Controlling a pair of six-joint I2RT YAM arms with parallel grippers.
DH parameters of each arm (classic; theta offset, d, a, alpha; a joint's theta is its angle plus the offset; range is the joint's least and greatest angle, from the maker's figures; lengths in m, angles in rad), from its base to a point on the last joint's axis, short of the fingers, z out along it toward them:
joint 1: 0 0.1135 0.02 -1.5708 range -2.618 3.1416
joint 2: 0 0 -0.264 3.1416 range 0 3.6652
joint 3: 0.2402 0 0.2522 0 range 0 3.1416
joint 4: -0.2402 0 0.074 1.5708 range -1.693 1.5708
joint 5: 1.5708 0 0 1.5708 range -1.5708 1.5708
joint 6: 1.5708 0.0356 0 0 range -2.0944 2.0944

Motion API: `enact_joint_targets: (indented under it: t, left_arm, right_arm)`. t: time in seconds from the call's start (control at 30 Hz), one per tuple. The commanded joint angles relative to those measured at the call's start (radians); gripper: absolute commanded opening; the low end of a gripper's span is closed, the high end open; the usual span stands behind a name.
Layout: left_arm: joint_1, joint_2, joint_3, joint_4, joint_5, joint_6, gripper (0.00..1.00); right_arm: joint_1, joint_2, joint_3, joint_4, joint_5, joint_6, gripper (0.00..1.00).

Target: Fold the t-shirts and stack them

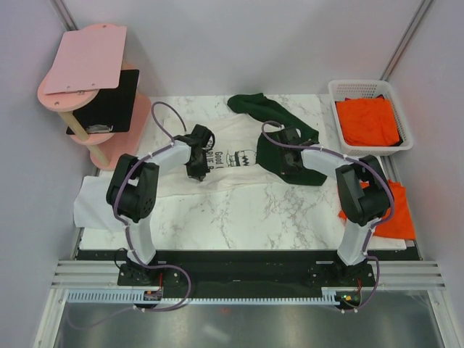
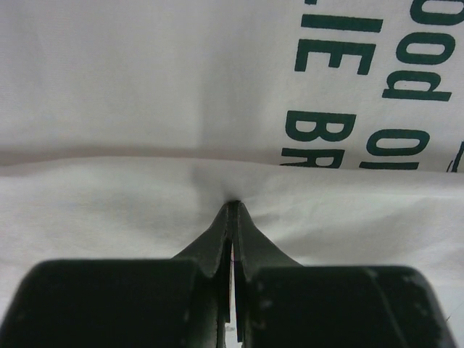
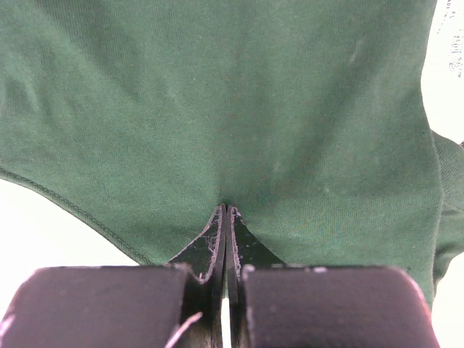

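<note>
The cream-white t-shirt [image 1: 226, 177] with the dark green Charlie Brown print lies spread across the marble table [image 1: 239, 217]. My left gripper [image 1: 196, 171] rests on its cream body beside the lettering. In the left wrist view it [image 2: 233, 204] is shut, pinching a puckered fold of cream cloth [image 2: 145, 203]. My right gripper [image 1: 283, 154] sits on the dark green sleeve [image 1: 267, 158]. The right wrist view shows it [image 3: 227, 207] shut on that green cloth [image 3: 217, 94]. Bright orange t-shirts lie in the basket [image 1: 368, 119] and at the table's right edge [image 1: 397, 214].
A white plastic basket [image 1: 333, 90] stands at the back right. A pink shelf stand [image 1: 87, 61] with a black item stands at the back left. White material [image 1: 90, 206] hangs over the table's left edge. The other green sleeve [image 1: 254, 105] bunches near the back edge.
</note>
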Motion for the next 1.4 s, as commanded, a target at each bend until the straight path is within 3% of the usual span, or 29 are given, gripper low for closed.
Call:
enact_joint_targets:
  t: [0.0, 0.43, 0.63, 0.73, 0.77, 0.8, 0.87, 0.9, 0.97, 1.13, 1.23, 1.37]
  left_arm:
    - [-0.044, -0.043, -0.126, -0.062, 0.006, -0.072, 0.02]
    - [-0.176, -0.367, -0.453, -0.074, 0.037, -0.196, 0.02]
    - [-0.222, -0.430, -0.419, -0.095, -0.012, -0.199, 0.02]
    - [-0.222, -0.493, -0.321, -0.146, -0.089, -0.164, 0.12]
    - [-0.222, -0.503, -0.289, -0.163, -0.143, -0.156, 0.27]
    - [-0.220, -0.519, -0.222, -0.196, -0.171, -0.150, 0.40]
    - [-0.213, -0.516, -0.159, -0.213, -0.225, -0.113, 0.73]
    - [-0.194, -0.501, -0.096, -0.224, -0.236, -0.102, 0.81]
    - [-0.165, -0.471, -0.042, -0.241, -0.242, -0.067, 0.89]
    - [0.023, -0.341, 0.086, -0.239, -0.143, 0.022, 0.87]
    - [0.119, -0.266, 0.132, -0.217, -0.095, 0.062, 0.87]
    - [0.159, -0.186, 0.207, -0.218, -0.104, 0.097, 0.88]
  right_arm:
    - [0.023, -0.044, -0.110, -0.212, 0.032, 0.030, 0.00]
    - [0.147, -0.373, -0.302, -0.385, 0.041, 0.138, 0.00]
    - [0.147, -0.486, -0.237, -0.390, 0.122, 0.139, 0.00]
    - [0.145, -0.503, -0.097, -0.362, 0.184, 0.106, 0.09]
    - [0.145, -0.495, -0.056, -0.344, 0.187, 0.060, 0.13]
    - [0.138, -0.483, -0.017, -0.303, 0.210, 0.043, 0.38]
    - [0.112, -0.397, 0.141, -0.286, 0.181, -0.011, 0.52]
    - [0.090, -0.353, 0.205, -0.278, 0.167, -0.022, 0.64]
    - [0.070, -0.201, 0.407, -0.267, 0.127, -0.049, 0.74]
    - [-0.009, 0.170, 0.856, -0.250, -0.001, -0.121, 0.78]
    - [-0.062, 0.320, 1.026, -0.246, -0.078, -0.134, 0.78]
    - [-0.143, 0.419, 1.082, -0.189, -0.195, -0.094, 0.77]
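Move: Both shut grippers hold down on the near flap of the t-shirt; the bare table it is taken to lies straight back, some 15 cm from the left hand, and about 16 cm back and 3 cm right of the right hand. From the left hand the "Charlie Brown" print is 8 cm ahead and 6 cm right, a white sheet 33 cm left and 10 back. From the right, the far green sleeve is 24 cm ahead and 3 left, the orange shirts 36 cm right and 14 back. Keeping their shut fingertips on the folded flap, both hands drag the t-shirt straight back towards the base, about 15 cm, staying low. Then both open wide, lift off and swing forward again: the left rises and drifts left over the shirt's left part, the right arcs high and well forward to above the far green sleeve, still open and tilted more forward. ##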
